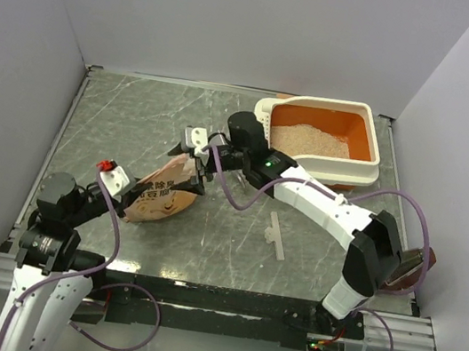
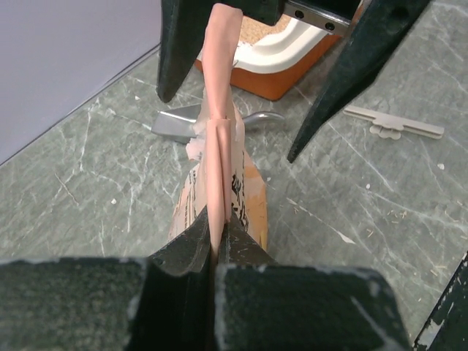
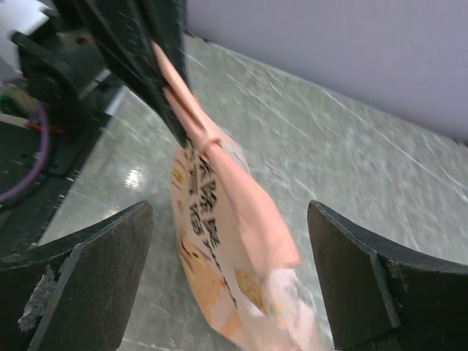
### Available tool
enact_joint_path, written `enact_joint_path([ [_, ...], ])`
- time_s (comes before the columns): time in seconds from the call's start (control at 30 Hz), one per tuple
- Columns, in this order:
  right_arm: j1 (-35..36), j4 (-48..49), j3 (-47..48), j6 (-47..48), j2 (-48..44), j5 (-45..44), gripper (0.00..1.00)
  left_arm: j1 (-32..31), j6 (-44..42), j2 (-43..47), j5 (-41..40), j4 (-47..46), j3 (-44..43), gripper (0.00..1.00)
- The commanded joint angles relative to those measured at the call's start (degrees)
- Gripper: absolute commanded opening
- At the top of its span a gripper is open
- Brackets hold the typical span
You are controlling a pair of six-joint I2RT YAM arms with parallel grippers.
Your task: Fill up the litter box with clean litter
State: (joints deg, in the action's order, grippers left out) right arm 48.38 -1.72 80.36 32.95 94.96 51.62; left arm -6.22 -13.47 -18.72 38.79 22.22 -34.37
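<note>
The litter box, cream rim and orange basin, stands at the far right with pale clean litter heaped in it. A tan-orange printed bag is held upright at the table's middle left. My left gripper is shut on the bag's flattened pink edge, the fingers pinching it tight. My right gripper stands open at the bag's far end. Its fingers straddle the bag with a gap on each side. The litter box corner shows beyond.
A grey metal scoop lies on the table behind the bag, near the box. A white plastic strip lies on the table right of centre. A brown object sits at the right edge. White walls enclose the table.
</note>
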Motion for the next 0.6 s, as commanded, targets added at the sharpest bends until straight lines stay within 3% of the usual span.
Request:
enact_joint_path([
  [0.0,-0.2,-1.1,4.7,0.6,2.8,8.5,0.78,-0.3,-1.6,-1.6,2.4,0.4,-4.8,0.01],
  [0.03,-0.2,-2.2,5.2,1.1,3.3,8.2,0.68,-0.3,-1.9,-1.9,2.4,1.5,-5.4,0.01],
  [0.07,-0.3,-3.2,5.7,1.2,4.2,7.5,0.43,-0.3,-2.7,-2.5,2.3,2.1,-6.5,0.01],
  [0.17,-0.2,-3.1,5.3,1.2,5.0,5.3,0.00,-0.3,-3.9,-4.8,1.7,4.7,-9.0,0.06],
  [0.27,-0.2,-3.0,3.8,1.3,4.8,4.6,0.00,-0.8,-6.1,-8.3,-0.5,9.6,-13.0,0.11],
  [0.3,-0.2,-0.9,2.0,0.7,4.5,4.0,0.00,-1.4,-6.8,-9.2,-1.0,10.7,-14.0,0.25],
  [0.37,-0.3,0.2,0.7,0.4,3.7,3.5,0.00,-2.0,-8.5,-12.4,-1.7,14.6,-17.3,0.37],
  [0.57,-0.2,-2.0,0.2,1.5,3.3,2.3,0.00,-4.1,-10.3,-20.7,0.5,21.6,-28.4,0.51],
])
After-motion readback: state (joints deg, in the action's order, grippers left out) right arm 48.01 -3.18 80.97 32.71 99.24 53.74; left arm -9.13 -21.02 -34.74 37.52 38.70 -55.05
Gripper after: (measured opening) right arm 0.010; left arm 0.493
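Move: The left gripper still pinches the near-left end of the litter bag's rolled top. From it, the roll's other end lies some 10 cm ahead and 12 cm to the right, about level. That end is already between the right gripper's open fingers, within about 2 cm and slightly low. From the right gripper, the bag's body is about 5 cm back, 6 cm left and 12 cm below, and the scoop some 12 cm ahead and 10 cm right on the table. Shut the wide-open right gripper on the far end of the bag's rolled top, easing it about 1 cm left, then keep the pinch and draw down, some 3 cm in all. Hold the left gripper nearly still until the right has shut, then open it about halfway, let its end of the roll go, and lift it about 4 cm. ##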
